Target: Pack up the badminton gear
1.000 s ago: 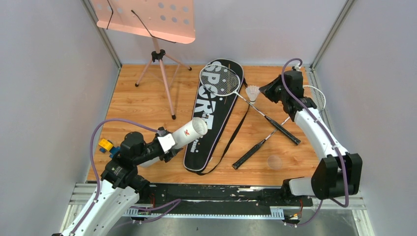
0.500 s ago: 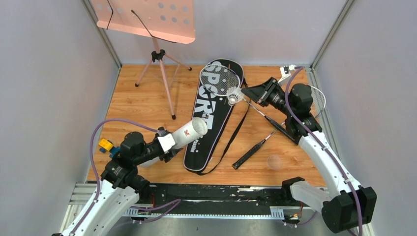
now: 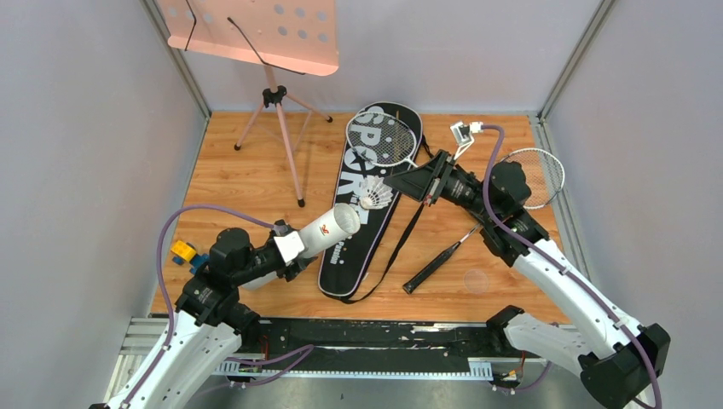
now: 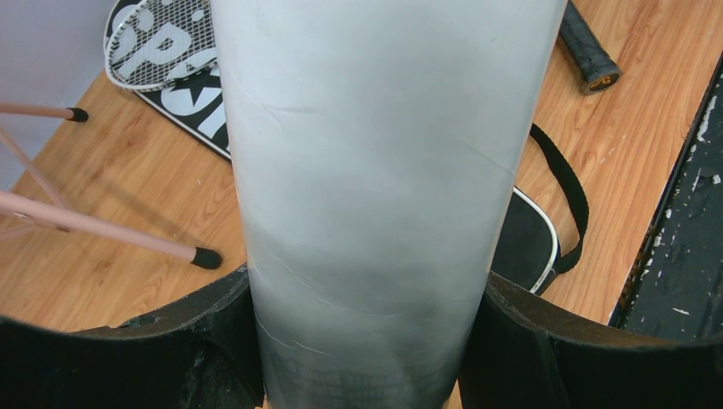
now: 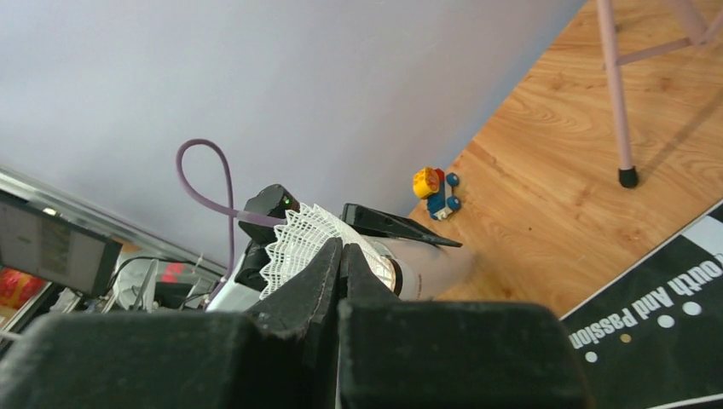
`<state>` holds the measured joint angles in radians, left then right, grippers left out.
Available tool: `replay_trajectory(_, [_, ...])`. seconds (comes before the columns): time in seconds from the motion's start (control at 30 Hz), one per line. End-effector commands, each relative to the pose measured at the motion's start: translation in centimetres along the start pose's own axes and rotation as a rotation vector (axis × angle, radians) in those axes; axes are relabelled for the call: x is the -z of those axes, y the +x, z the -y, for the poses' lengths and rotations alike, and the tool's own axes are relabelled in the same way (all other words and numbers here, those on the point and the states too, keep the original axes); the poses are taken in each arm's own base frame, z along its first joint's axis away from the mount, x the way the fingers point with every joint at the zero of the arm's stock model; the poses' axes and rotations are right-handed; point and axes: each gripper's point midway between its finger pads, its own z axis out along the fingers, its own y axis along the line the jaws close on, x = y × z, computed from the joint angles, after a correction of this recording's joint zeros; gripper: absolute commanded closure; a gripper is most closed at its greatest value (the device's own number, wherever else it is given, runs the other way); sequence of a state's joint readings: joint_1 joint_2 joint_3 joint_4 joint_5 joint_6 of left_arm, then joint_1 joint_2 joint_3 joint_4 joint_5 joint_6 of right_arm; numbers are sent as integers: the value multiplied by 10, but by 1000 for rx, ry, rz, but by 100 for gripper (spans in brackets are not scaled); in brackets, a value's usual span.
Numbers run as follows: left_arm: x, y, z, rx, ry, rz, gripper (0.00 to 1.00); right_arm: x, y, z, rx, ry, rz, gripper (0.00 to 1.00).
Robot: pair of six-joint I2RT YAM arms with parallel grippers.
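Observation:
My left gripper holds the long white tube, which is tilted with its open mouth up and to the right. In the left wrist view the tube fills the space between the fingers. My right gripper is shut on the skirt of a white shuttlecock, held just right of the tube's mouth. In the right wrist view the shuttlecock is in front of the tube. The black SPORT bag lies flat, with one racket on it. A second racket lies to the right.
The pink music stand stands at the back left, its legs on the wood floor. A yellow and blue toy sits beside my left arm. A clear round lid lies near the front right. Grey walls close in both sides.
My right arm has swung left and forward, carrying the shuttlecock from the back right to just beside the tube's mouth. The left arm and tube have not moved.

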<state>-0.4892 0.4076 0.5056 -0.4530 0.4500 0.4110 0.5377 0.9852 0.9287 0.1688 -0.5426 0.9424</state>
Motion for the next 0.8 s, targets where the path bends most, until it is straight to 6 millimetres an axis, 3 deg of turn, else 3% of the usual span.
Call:
replay_trajectory(0.0, [2, -21, -9, -50, -28, 64, 38, -11, -2, -23, 2, -84, 22, 100])
replay_trajectory(0.13, [2, -22, -9, -51, -26, 67, 38, -21, 10, -31, -11, -123, -13, 100])
replay_trajectory(0.33, [2, -22, -9, -52, -27, 69, 38, -24, 21, -26, -29, -113, -27, 100])
replay_trajectory(0.63, [2, -21, -8, -49, -24, 67, 38, -27, 46, 6, -64, -30, -92, 100])
replay_trajectory(0.77, [2, -21, -8, -50, -26, 67, 38, -25, 53, 19, -69, 16, -112, 93])
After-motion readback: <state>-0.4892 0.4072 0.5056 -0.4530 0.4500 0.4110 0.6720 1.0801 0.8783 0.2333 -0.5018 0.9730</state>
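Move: The mouth of the white tube, held tilted up in the left hand, is the shuttlecock's goal: about 9 cm to the right hand's left, 4 cm back and 8 cm below it. On the table, some 36 cm below the right hand, the racket bag's middle lies about 12 cm ahead and 3 cm left, and the black racket grip about 5 cm back and 13 cm right. From the left hand the tube mouth is roughly 10 cm right, 3 cm ahead and 11 cm up. The shuttlecock, still pinched in the nearly shut right fingers with its cork leading, is carried about 4 cm left and a touch back towards the tube mouth. The right hand then nearly stops its sideways travel and sinks some 4 cm, feeding the cork down at the opening. The left hand stays in place, keeping its clamp on the tube. ##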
